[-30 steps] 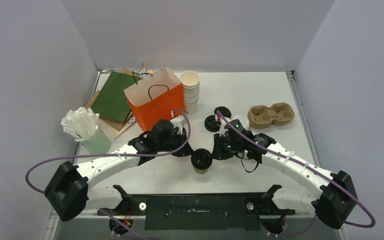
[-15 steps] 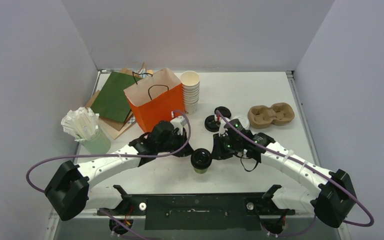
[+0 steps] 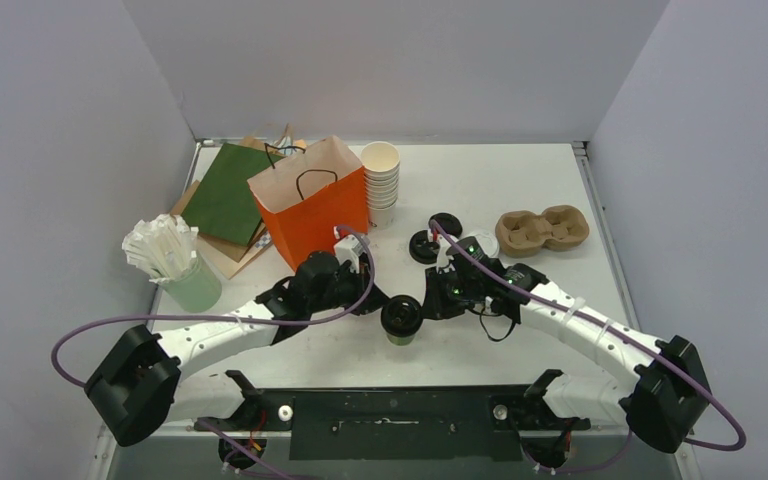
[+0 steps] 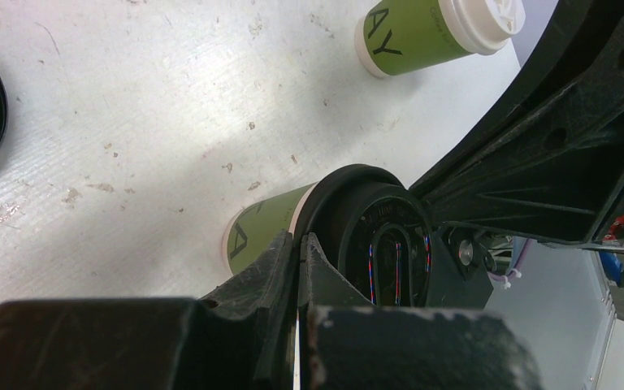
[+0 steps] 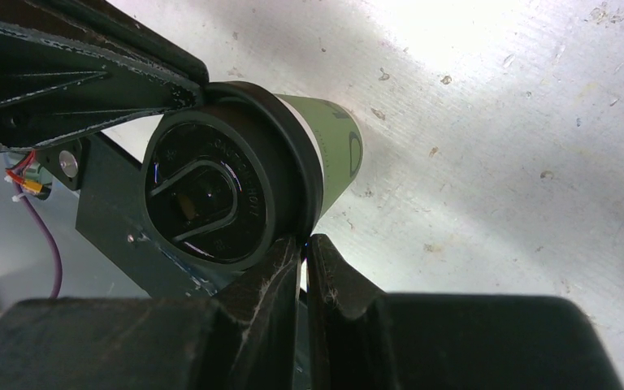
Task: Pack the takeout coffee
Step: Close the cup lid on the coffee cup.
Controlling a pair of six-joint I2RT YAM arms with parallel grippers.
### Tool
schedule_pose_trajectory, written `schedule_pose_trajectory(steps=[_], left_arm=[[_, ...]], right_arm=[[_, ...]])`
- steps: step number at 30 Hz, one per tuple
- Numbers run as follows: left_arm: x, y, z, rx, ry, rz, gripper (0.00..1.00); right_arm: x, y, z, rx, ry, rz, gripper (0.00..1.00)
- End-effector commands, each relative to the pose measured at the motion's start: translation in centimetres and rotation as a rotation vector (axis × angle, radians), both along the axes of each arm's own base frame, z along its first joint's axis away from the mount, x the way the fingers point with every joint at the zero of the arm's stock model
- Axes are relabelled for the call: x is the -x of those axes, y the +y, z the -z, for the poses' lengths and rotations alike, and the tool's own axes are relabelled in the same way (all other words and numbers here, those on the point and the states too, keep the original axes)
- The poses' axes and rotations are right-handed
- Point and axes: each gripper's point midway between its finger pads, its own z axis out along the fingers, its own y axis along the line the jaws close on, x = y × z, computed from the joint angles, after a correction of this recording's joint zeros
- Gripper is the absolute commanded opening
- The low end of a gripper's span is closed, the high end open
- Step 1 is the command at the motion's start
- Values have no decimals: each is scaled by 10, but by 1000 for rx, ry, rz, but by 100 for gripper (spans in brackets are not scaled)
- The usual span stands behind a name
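One takeout coffee [image 3: 401,319], an olive-green cup with a black lid, stands at the near middle of the table between both arms. My left gripper [image 3: 374,302] is shut, its tips against the lid's left rim [image 4: 325,195]. My right gripper [image 3: 428,303] is shut too, with its tips [image 5: 303,242] at the lid's right rim [image 5: 292,162]. Nothing shows between either pair of jaws. A second coffee with a white lid [image 4: 435,28] stands farther back, largely hidden by the right arm in the top view.
An open orange paper bag [image 3: 310,205] stands behind the left arm, beside flat green bags [image 3: 225,195]. A stack of lidless white cups [image 3: 381,185], loose black lids [image 3: 435,238], a cardboard cup carrier [image 3: 542,230] and a holder of straws [image 3: 170,260] surround it.
The left arm's wrist has shifted slightly back and to the left. The black-lidded cup and the right arm stay put.
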Motion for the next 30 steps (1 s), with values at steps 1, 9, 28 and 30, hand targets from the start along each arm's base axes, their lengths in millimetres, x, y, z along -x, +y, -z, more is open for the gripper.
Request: schedule_pose_trajectory(steps=[1, 9, 28, 30], left_arm=[[45, 22, 72, -175, 208, 54, 0], [17, 10, 22, -198, 98, 53, 0], [-2, -4, -40, -167, 6, 60, 24], [-3, -5, -47, -162, -4, 61, 24]], right_arm=[[2, -7, 29, 97, 30, -8, 8], [-12, 0, -4, 48, -45, 17, 8], [-18, 3, -25, 19, -82, 17, 8], [-18, 3, -26, 18, -84, 17, 8]])
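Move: The black lid already sits on the coffee cup between the hands. Its middle is about 3 cm right and 2 cm back of the left hand point and 1 cm below it; from the right hand it is some 4 cm to the left, level fore and aft, and 1 cm below. From the left hand, the white-lidded cup stands about 20 cm right, 2 cm ahead and 5 cm below, while a loose black lid lies 18 cm ahead, 10 cm right and 10 cm down. The right hand keeps its nearly shut fingertips at the lid's right rim, easing up and forward by under a centimetre. At the left far rim, the left hand eases up and forward about 1 cm, then draws back and slightly left while staying raised; its fingers tip some 15 degrees more steeply down and part by about a fifth, one still close against the rim. ##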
